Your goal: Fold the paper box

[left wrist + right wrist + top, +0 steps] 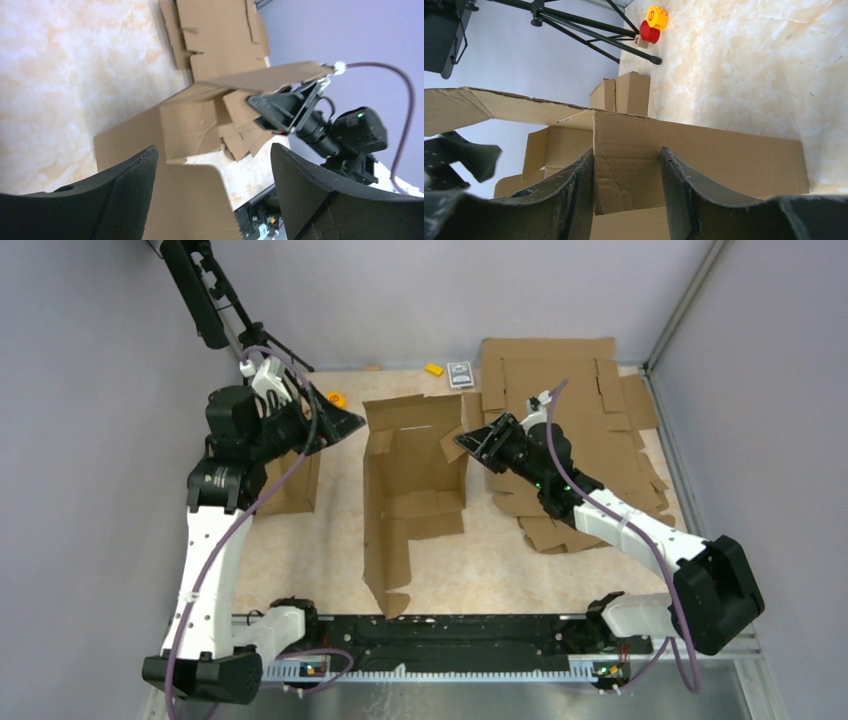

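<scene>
The paper box (415, 480) stands half-formed mid-table, its back and side walls raised and a long panel lying flat toward me. To its left, level with the upper left corner, my left gripper (345, 423) hangs open and empty. In the left wrist view the gripper (214, 150) points across the raised walls of the box (190, 125). My right gripper (470, 440) is at the box's right wall. In the right wrist view its jaws (627, 151) stand apart, the wall panel (624, 145) showing in the gap, its edge against the left finger (584, 170).
A pile of slotted cardboard sheets (570, 400) fills the back right. A smaller cardboard box (295, 485) sits under the left arm. Small yellow (434, 368), dark (460, 375) and orange (335, 398) items lie at the back. A tripod (589, 30) stands at the table's edge.
</scene>
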Controlling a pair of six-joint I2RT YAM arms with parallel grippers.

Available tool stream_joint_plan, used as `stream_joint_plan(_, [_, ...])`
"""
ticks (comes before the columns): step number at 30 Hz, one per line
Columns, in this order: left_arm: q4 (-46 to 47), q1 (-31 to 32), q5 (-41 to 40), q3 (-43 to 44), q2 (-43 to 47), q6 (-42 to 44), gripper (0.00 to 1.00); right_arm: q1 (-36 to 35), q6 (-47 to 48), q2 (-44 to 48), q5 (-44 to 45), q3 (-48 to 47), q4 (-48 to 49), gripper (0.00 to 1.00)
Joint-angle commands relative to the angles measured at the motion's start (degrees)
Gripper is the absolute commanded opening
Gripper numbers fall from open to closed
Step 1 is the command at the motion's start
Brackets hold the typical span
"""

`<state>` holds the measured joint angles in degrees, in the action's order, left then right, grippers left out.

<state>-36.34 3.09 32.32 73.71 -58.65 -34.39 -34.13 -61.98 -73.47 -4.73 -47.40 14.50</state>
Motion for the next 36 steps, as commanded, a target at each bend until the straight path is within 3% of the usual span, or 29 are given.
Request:
stream_joint_plan(1, [5.31, -0.28, 1.37, 7.00, -4.15, -2.89, 0.82, -0.85, 1.68, 1.20, 0.20, -1.34, -2.52, 0.47])
stream_joint_plan(6, [13.82, -0.28, -0.39, 8.87, -7.73, -6.89, 0.82, -0.85, 1.77, 1.47, 0.34, -1.29, -2.60, 0.47])
stream_joint_plan(12, [14.43, -0.20, -0.24, 12.68, -14.77, -7.93, 0.82, -0.85, 2.03, 1.49, 0.42, -1.71, -2.77, 0.47])
stream_joint_plan(21, [14.65, 0.68, 5.60, 8.94, -17.22, -7.36, 0.60, -0.85, 1.69, 1.14, -0.25, -1.75, -1.57, 0.47])
stream_joint_plan(36, [10.90, 0.69, 7.81, -0.76, -11.35, -2.50, 0.37, -0.85, 1.26, 0.92, -0.63, -1.97, -1.05, 0.47])
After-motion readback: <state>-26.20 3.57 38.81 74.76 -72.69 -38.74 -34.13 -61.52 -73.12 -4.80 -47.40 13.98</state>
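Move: The big top flap leans outward from the box's far wall; its middle is about 11 cm to the left hand's right, 4 cm ahead and some 3 cm lower. Nearer, the left small flap is about 5 cm to the right, 2 cm back and 8 cm below; the right small flap is some 18 cm to the right, 2 cm back and 8 cm below. From the right hand, the big flap lies about 8 cm left, 5 cm ahead and 5 cm above. Rising about 4 cm and reaching forward, the left hand goes over the left end of the big flap to its far side, some 9 cm out. It then sinks about 7 cm and draws back 3–4 cm against the flap's outer side, the wide-open fingers closing to less than half open around its left end. The right hand stays put, its fingers still straddling the box's upper right corner. ##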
